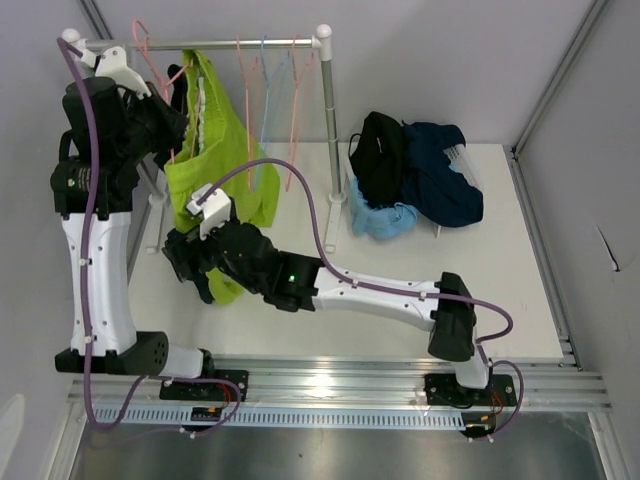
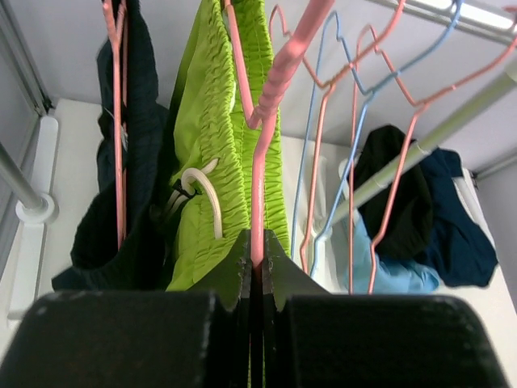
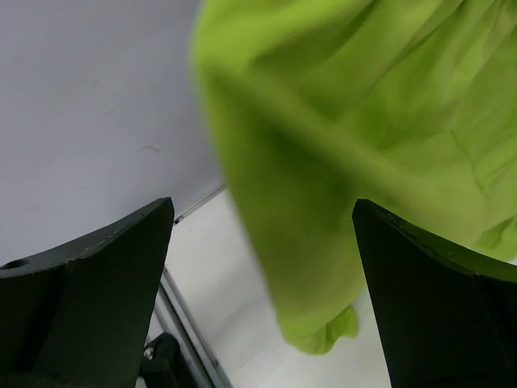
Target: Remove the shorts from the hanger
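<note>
Lime green shorts (image 1: 215,150) hang from a pink hanger (image 2: 271,97) on the rail at the back left. My left gripper (image 2: 257,242) is shut on this hanger's wire near its neck. Lower down, my right gripper (image 1: 200,275) is open, and the hem of the green shorts (image 3: 323,242) hangs between its fingers without touching them. Dark shorts (image 2: 121,202) hang on a second pink hanger to the left. Black (image 1: 380,150), navy (image 1: 440,175) and light blue (image 1: 385,220) shorts lie in a heap on the table to the right.
The silver rail (image 1: 230,42) rests on upright posts (image 1: 328,120) with bases on the table. Several empty pink and blue hangers (image 1: 270,90) hang right of the green shorts. Grey walls close in at the back and on both sides.
</note>
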Robot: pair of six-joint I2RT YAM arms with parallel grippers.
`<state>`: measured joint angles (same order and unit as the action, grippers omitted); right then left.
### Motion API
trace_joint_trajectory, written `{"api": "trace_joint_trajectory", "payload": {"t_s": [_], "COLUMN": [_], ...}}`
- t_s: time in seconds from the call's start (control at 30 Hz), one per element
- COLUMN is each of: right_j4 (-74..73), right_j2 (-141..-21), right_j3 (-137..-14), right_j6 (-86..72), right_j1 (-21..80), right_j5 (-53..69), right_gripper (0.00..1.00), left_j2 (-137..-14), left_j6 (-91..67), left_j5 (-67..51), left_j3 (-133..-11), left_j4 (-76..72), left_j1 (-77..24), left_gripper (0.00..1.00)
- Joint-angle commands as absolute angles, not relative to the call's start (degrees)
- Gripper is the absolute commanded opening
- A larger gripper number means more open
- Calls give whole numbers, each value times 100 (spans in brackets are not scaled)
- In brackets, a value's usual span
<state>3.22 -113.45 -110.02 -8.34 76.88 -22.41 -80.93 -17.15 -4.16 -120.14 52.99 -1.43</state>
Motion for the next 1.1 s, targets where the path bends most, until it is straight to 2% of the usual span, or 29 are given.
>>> {"api": "trace_joint_trajectory", "payload": {"t_s": [0.0,0.03,0.07,0.1,0.13,0.17,0.2,0.5,0.63,0.8,0.93,1.07], "right_j4": [624,624,624,633,607,563,449,818,668,800,765,266], "right_j2": [-11557,-11619,-11697,-11707,-11707,-11672,-11628,-9943,-9415,-9185,-9342,-9834], "right_j3": [-11557,-11601,-11645,-11628,-11593,-11471,-11357,-7590,-6840,-7030,-8024,-9680], "right_j6": [-765,-756,-747,-747,-764,-808,-930,-1695,-2319,-1715,-994,-870], "right_j1": [7515,7489,7471,7445,7444,7444,7488,8718,9000,8623,7903,7077], "right_j5": [-2303,-2346,-2381,-2356,-2303,-2285,-2285,-3479,-4033,-4184,-3894,-3253], "right_gripper": [99,99,94,81,46,28,0,0,0,0,0,0], "left_j2": [-7445,-7375,-7313,-7208,-7172,-7154,-7154,-7488,-7507,-6786,-6031,-5485], "left_j6": [-1819,-1819,-1819,-1802,-1793,-1784,-1758,-1608,-1749,-2109,-2363,-2627], "left_j5": [-756,-756,-756,-773,-756,-738,-643,-255,-439,-833,-1326,-1283], "left_j3": [-11839,-11734,-11699,-11672,-11654,-11628,-11680,-12207,-12104,-10831,-9628,-9088], "left_j4": [4966,4966,4957,4957,4948,4948,4948,4957,4940,4491,4605,5139], "left_j1": [-158,-158,-158,-158,-158,-150,-149,-141,-141,-176,-264,-431], "left_gripper": [0,0,0,0,0,0,0,0,0,0,0,0]}}
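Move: The near leg of the green shorts hangs between the open right fingers, its middle about 3 cm ahead of the right hand, 1 cm left and 1 cm below. From the right hand the pink hanger is some 16 cm ahead, 1 cm right and 10 cm up; the dark trousers hang about 10 cm ahead, straight out and about level. From the left hand, that leg is roughly 13 cm back, 1 cm left and 12 cm below. Ease the right gripper about 2 cm forward and shut it on the green leg; keeping that pinch, haul it down some 15 cm, back and right, then swing forward and up again, wrist turning slightly clockwise. With the left, keep gripping the pink hanger and draw it back from the rail about 9 cm, then down too. ##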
